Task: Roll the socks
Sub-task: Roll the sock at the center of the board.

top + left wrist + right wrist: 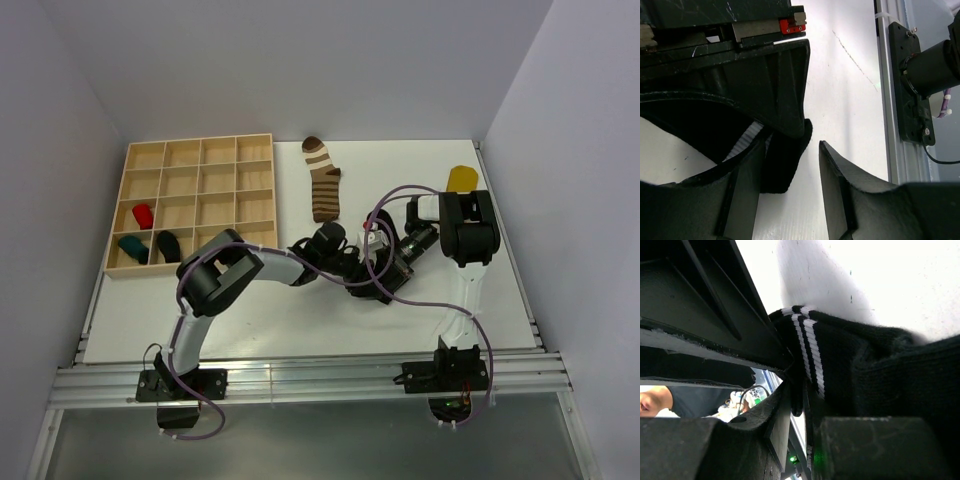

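Note:
My right gripper is shut on the black sock with white cuff stripes, pinching it at the striped cuff low over the table. My left gripper stands open right beside it. A black end of that sock hangs against its left finger, with bare table between the fingers. From above, the two grippers meet at the table's middle and hide part of the sock. A brown-and-cream striped sock lies flat at the back centre. A yellow sock lies at the back right, behind the right arm.
A wooden compartment tray stands at the back left, holding a red roll, a teal roll and a black roll. The table's metal rail runs along the near edge, with the right arm's base on it.

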### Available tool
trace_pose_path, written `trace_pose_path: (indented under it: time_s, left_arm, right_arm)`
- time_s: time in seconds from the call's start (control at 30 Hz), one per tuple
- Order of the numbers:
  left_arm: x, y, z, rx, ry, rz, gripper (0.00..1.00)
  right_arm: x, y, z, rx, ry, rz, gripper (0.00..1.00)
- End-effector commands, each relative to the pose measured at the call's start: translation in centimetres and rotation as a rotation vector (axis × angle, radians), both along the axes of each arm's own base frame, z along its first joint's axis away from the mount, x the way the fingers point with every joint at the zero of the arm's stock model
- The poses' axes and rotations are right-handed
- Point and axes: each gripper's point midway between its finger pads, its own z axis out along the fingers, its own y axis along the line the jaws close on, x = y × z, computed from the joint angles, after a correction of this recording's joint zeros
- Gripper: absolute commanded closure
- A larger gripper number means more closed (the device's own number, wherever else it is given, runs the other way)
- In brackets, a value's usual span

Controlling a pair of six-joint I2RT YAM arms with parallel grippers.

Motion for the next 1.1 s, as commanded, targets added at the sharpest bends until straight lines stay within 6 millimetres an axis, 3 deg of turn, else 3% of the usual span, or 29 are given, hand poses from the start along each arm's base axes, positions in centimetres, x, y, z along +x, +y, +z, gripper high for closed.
trace_pose_path:
  time_s: [0.0, 0.4, 0.63, 0.8, 0.9, 0.93, 1.07]
  left_arm:
    - [-0.2, -1.1, 1.3, -0.066, -0.013, -0.048, 0.48]
    - [-1.4, -0.4, -0.3, -0.049, 0.046, -0.066, 0.50]
    - [-0.2, -0.5, -1.6, 0.002, 0.055, 0.009, 0.57]
    - [1.1, -0.5, -2.4, 0.038, 0.055, 0.103, 0.70]
    - [1.6, -0.7, -2.6, 0.055, 0.079, 0.140, 0.88]
    - [1.6, -0.6, -2.8, 0.066, 0.095, 0.144, 0.99]
    - [1.5, -0.3, -3.1, 0.110, 0.155, 0.185, 1.00]
  right_arm:
    - [-0.4, -0.4, 0.9, -0.002, 0.064, 0.003, 0.79]
    - [0.4, -0.7, 1.0, -0.019, 0.084, -0.042, 0.80]
    - [0.5, -0.7, 0.7, -0.022, 0.094, -0.045, 0.81]
    - [0.6, -0.7, 1.0, -0.022, 0.080, -0.041, 0.81]
    - [0.7, -0.9, 1.1, -0.030, 0.059, -0.037, 0.80]
    - [0.9, -0.9, 1.0, -0.041, 0.044, -0.043, 0.80]
    - [2.1, -1.5, 0.9, -0.113, -0.051, -0.062, 0.76]
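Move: Just below and beyond the left hand's open fingers, about 1 cm ahead, 1 cm to its right and 2 cm down, lies the black sock's white-striped cuff; the sock's toe is about 15 cm farther forward. The brown striped sock is some 26 cm ahead and 12 cm to the left of the left hand. The right fingers already pinch the cuff, its middle about 1 cm to their left. Sinking about 2 cm onto the striped cuff, the left hand first eases back slightly, then comes forward about 1.5 cm, turning some 5 degrees counter-clockwise while its half-open fingers shut and pinch the cuff's edge beside the right fingertips. The right hand keeps its hold on the cuff and stays almost in place. ##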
